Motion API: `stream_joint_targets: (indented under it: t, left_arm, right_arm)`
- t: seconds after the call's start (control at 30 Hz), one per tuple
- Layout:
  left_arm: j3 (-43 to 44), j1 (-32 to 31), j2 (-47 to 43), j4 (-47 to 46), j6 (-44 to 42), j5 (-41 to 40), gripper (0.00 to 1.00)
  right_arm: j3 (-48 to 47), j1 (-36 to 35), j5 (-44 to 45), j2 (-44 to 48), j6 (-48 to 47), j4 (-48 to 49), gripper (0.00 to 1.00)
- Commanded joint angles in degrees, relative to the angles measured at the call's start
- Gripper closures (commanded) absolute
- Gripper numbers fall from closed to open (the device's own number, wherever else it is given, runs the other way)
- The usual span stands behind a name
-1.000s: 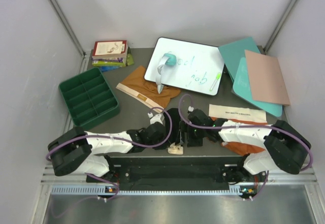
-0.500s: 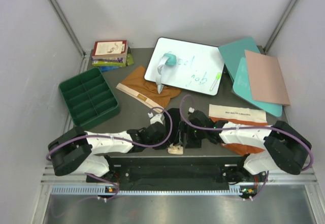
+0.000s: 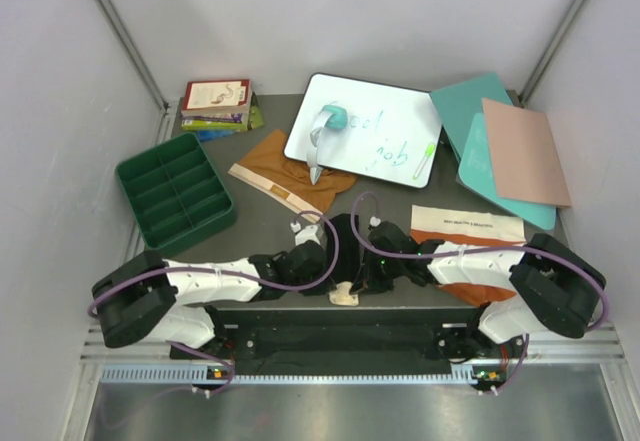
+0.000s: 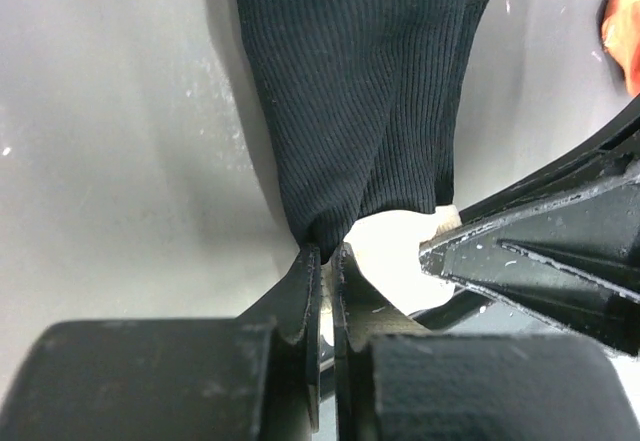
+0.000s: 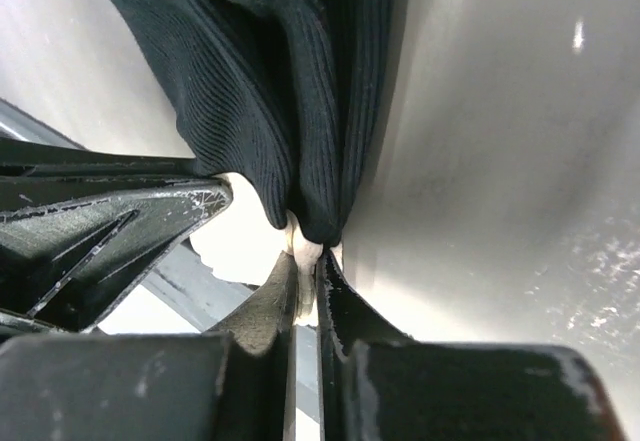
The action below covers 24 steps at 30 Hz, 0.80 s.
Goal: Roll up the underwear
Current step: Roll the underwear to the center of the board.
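The black underwear (image 3: 345, 244) lies bunched at the near table edge between both arms, its cream waistband (image 3: 346, 296) lying just short of the edge. My left gripper (image 3: 334, 277) is shut on the near hem of the black underwear (image 4: 350, 91). My right gripper (image 3: 360, 277) is shut on the same underwear (image 5: 270, 81), pinching its pale waistband (image 5: 305, 249). The two grippers sit close side by side. The mustard-tan underwear (image 3: 285, 173) lies mid-table. The rust-orange underwear (image 3: 468, 289) with its white waistband (image 3: 468, 223) lies partly under my right arm.
A green compartment tray (image 3: 175, 196) stands at the left. At the back are a stack of books (image 3: 215, 106), a whiteboard (image 3: 365, 126) with a teal eraser (image 3: 330, 119) and green marker (image 3: 425, 161), and teal and pink boards (image 3: 505, 146).
My right gripper, open before, has shut on the black underwear's waistband and shifted slightly towards the left gripper. The left gripper has stayed shut in place.
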<state>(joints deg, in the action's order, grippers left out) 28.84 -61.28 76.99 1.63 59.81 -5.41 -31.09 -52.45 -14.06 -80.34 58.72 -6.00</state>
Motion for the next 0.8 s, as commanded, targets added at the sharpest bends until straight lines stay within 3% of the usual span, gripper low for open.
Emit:
stream_joint_targets:
  t: [0.0, 0.17, 0.23, 0.5, 0.77]
  left_arm:
    - [-1.1, -0.8, -3.4, 7.3, 1.3, -0.5, 0.89]
    - [-3.0, -0.8, -7.5, 5.8, 4.1, -0.9, 0.56]
    - [-3.9, -0.8, -8.3, 4.9, 5.3, -0.8, 0.51]
    - [-6.3, -0.8, -6.5, -0.6, 7.2, 1.8, 0.49]
    - [-7.3, -0.3, -4.2, -5.9, 7.6, 3.2, 0.55]
  right_arm:
    - [1.1, -0.7, 0.7, -1.0, 0.0, 1.2, 1.00]
    - [0.9, -0.8, 0.7, -1.4, -0.1, 1.6, 1.00]
    - [0.9, -0.7, 0.6, -1.7, 0.0, 1.7, 1.00]
    - [0.9, -0.7, 0.5, -1.8, -0.2, 2.1, 1.00]
    - [1.6, -0.7, 0.3, -1.8, 0.0, 3.3, 1.00]
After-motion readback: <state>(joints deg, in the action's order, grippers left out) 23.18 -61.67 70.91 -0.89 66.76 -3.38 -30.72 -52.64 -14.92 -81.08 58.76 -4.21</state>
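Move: My left fingers are shut on the left corner of the underwear's near end. The middle of its beige waistband lies about 2 cm back and 2 cm to their right, roughly 1 cm lower, with the black body's middle some 6 cm ahead and 3 cm right. The brown cloth is around 25 cm ahead and 10 cm left. From my right hand, already pinching the waistband's right side, the waistband's middle is some 3 cm left and 1 cm back. I let go of the corner with my left hand, opening the fingers to about half while drawing back and left some 2.5 cm, barely lifting. Then I turn back to the right for about 1.5 cm, tilting slightly, to bring the open fingers over the waistband's left part. My right hand stays put, still pinching the right side. ##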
